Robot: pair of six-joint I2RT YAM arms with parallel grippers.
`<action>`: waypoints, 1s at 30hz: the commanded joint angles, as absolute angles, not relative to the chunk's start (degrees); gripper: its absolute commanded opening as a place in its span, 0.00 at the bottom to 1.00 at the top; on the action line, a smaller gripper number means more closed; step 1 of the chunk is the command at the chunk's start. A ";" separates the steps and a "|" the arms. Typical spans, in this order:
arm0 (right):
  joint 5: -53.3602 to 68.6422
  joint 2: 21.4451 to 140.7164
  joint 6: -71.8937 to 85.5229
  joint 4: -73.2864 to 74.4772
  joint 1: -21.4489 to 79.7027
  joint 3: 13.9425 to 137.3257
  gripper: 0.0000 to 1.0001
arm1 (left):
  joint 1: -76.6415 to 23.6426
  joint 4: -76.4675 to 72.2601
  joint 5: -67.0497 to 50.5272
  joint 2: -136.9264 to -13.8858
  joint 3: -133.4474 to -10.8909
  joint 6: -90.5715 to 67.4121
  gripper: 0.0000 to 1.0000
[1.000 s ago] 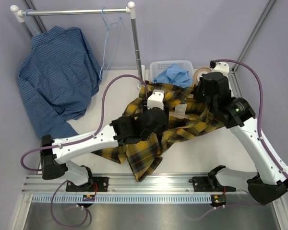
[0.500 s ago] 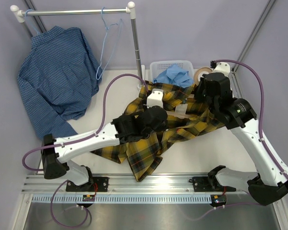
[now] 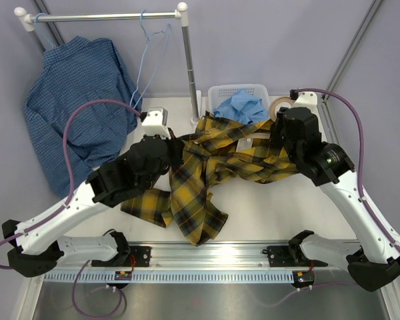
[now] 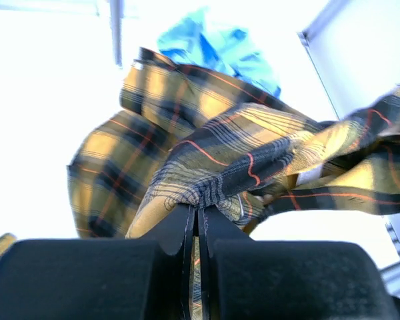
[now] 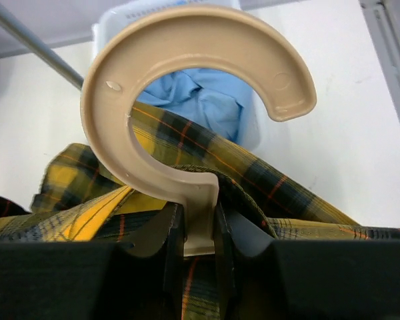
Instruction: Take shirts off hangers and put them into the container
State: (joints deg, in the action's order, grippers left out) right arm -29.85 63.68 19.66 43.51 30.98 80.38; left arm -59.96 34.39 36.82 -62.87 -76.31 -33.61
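Observation:
The yellow-and-black plaid shirt (image 3: 207, 170) is held up above the table between my grippers, still on the tan hanger (image 5: 187, 87). My left gripper (image 3: 178, 145) is shut on a fold of this shirt (image 4: 207, 160), and the cloth bunches at the fingertips in the left wrist view. My right gripper (image 5: 199, 227) is shut on the stem below the tan hanger's hook (image 3: 278, 105), just in front of the container (image 3: 221, 89). A light blue shirt (image 3: 243, 105) lies inside that white basket. The dark blue checked shirt (image 3: 80, 113) hangs from the rack at the left.
A white-and-metal rack rail (image 3: 107, 16) spans the back left, and its post (image 3: 190, 67) stands next to the basket. A thin light-blue wire hanger (image 3: 147, 63) hangs bare on the rail. A grey frame bar (image 3: 357, 47) runs along the right side.
My left gripper has shut on the plaid cloth and drawn back to the left, stretching the shirt that way. The right gripper keeps its hold on the hanger, nearly in place.

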 commanded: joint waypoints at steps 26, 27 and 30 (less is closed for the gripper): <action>26.54 58.19 0.62 46.59 30.23 92.82 0.00 | -51.24 25.58 23.29 -63.29 -79.89 -17.78 0.00; 27.50 57.75 0.70 45.71 30.23 92.03 0.00 | -51.15 25.49 22.94 -63.28 -80.59 -16.97 0.00; 39.25 57.74 2.02 41.40 30.23 91.31 0.00 | -51.24 24.96 16.71 -65.73 -81.21 -15.91 0.00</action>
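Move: The right hand grips the wooden hanger at its neck, with the plaid shirt still on it; the hanger is about 28 cm to the right of the left hand, some 6 cm farther ahead and level in height. From the right hand the shirt's bulk is about 19 cm left, 7 cm back and 20 cm down, and the container some 16 cm ahead, 10 cm left and 29 cm down. The rack's foot lies roughly 18 cm ahead of the left hand, 3 cm right and well below. Keeping its pinch on the neck of the wooden hanger, the right hand pulls left, back and up, about 10 cm each way and towards the left hand, while swinging some 55 degrees counter-clockwise, to work the hanger out of the plaid shirt. The left hand, fingers still shut on its fold of cloth, holds against this: it shifts about 4 cm left and a little less forward and down, then comes back right and up while turning slightly clockwise, ending only 2–3 cm ahead of where it began. ##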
